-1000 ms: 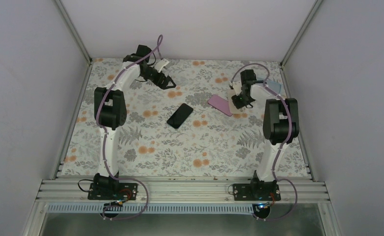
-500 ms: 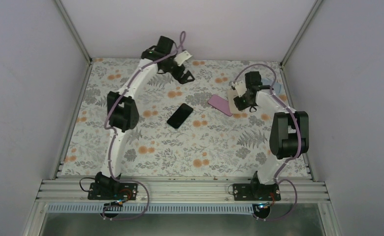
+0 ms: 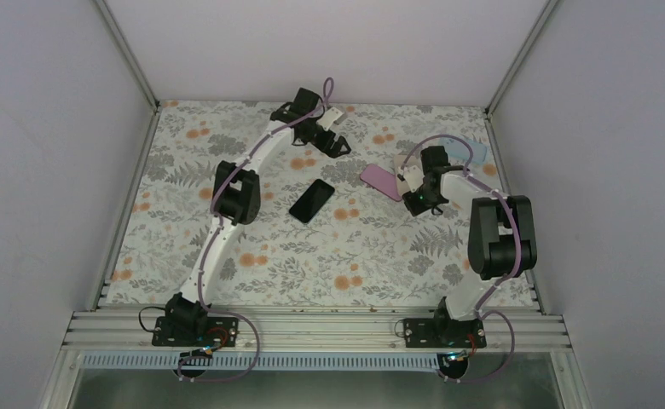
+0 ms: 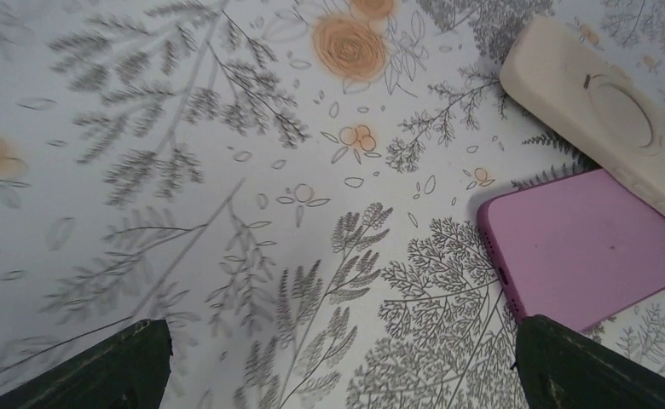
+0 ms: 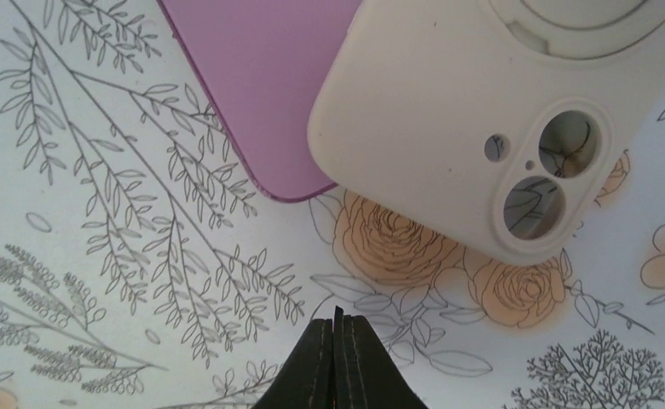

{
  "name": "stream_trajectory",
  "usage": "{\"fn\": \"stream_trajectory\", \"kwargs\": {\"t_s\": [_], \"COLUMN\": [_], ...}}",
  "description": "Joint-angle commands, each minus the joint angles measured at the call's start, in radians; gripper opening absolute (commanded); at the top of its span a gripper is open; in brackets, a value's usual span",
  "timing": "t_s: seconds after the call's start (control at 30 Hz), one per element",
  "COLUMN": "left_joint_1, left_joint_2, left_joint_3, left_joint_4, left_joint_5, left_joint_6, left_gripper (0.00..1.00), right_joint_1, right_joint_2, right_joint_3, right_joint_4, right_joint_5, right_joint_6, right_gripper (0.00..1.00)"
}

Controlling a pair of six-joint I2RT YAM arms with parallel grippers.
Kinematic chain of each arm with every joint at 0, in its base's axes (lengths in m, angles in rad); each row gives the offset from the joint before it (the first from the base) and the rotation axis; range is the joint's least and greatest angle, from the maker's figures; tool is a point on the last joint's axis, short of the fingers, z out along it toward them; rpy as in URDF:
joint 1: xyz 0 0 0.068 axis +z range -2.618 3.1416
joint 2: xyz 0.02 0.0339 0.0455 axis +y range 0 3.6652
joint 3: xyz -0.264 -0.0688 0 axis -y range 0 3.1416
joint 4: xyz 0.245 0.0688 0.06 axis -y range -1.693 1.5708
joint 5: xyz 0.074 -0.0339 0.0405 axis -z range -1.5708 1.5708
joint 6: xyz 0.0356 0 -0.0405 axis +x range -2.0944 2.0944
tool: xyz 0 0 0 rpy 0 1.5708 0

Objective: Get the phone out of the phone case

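A black phone (image 3: 312, 200) lies flat at mid-table, apart from any case. To its right a pink phone case (image 3: 380, 181) (image 4: 585, 247) (image 5: 261, 77) lies back up; I cannot tell whether anything is inside it. A cream case (image 3: 402, 164) (image 4: 610, 111) (image 5: 448, 111) overlaps its right end, and the cloth shows through its camera holes. My left gripper (image 3: 336, 145) (image 4: 346, 375) hovers open over bare cloth left of the pink case, holding nothing. Just on the near side of the two cases, my right gripper (image 3: 415, 202) (image 5: 338, 341) is shut and empty.
A light blue case (image 3: 476, 152) lies at the back right beside the wall rail. The floral cloth (image 3: 252, 256) covers the table, which has walls on three sides. My right arm's elbow (image 3: 500, 230) stands near the right edge.
My left arm has swung right along the back of the table towards the cases, still open. The right gripper has drawn back from over the cream case towards me.
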Motion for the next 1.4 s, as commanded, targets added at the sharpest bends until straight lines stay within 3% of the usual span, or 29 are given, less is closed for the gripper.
{"fn": "stream_trajectory", "kwargs": {"t_s": [0.0,0.33,0.43,0.7,0.97,1.37], "left_joint_1": [-0.051,-0.051,-0.051,-0.054,-0.053,-0.054], "left_joint_2": [0.020,-0.088,-0.081,-0.057,0.009,0.077], "left_joint_3": [0.046,-0.172,-0.188,-0.165,-0.107,-0.041], "left_joint_4": [0.063,0.126,0.134,0.103,0.083,0.146], "left_joint_5": [0.017,0.037,0.053,0.075,0.063,-0.132], "left_joint_6": [-0.056,-0.042,-0.051,-0.044,-0.046,-0.146], "left_gripper": [1.00,1.00,1.00,1.00,1.00,1.00], "right_joint_1": [0.006,0.000,-0.024,-0.035,-0.036,-0.080], "right_joint_2": [0.041,0.100,0.152,0.380,0.404,0.343], "right_joint_3": [-0.017,0.017,0.114,0.448,0.562,0.404], "right_joint_4": [0.077,0.288,0.339,0.223,0.103,0.067], "right_joint_5": [-0.008,0.092,0.096,0.076,0.011,0.031], "right_joint_6": [0.004,0.032,0.031,0.037,-0.009,0.066], "right_gripper": [0.04,0.04,0.04,0.04,0.05,0.04]}}
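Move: The cream phone case lies just past the shut right hand, its middle about 11 cm ahead, 1 cm to the right and 1 cm below the fingertips, overlapping the pink phone. The pink phone's middle is roughly 9 cm ahead and 8 cm left; a clear blue case sits some 18 cm ahead and 18 cm right. From the left hand, the cream case is about 20 cm right, 5 cm back and 6 cm lower, the pink phone 11 cm right, 7 cm back. With its fingers shut, the right hand pushes at the cream case and the end of the pink phone, dipping close to the table and sweeping about 17 cm forward, its fingertips tilting some 15 degrees outward, then lifting slightly, easing back 3 cm and sinking again. The left hand, wide open, first draws back and lower, pauses, then comes forward and down beside the pink phone, finishing about 4 cm lower. ##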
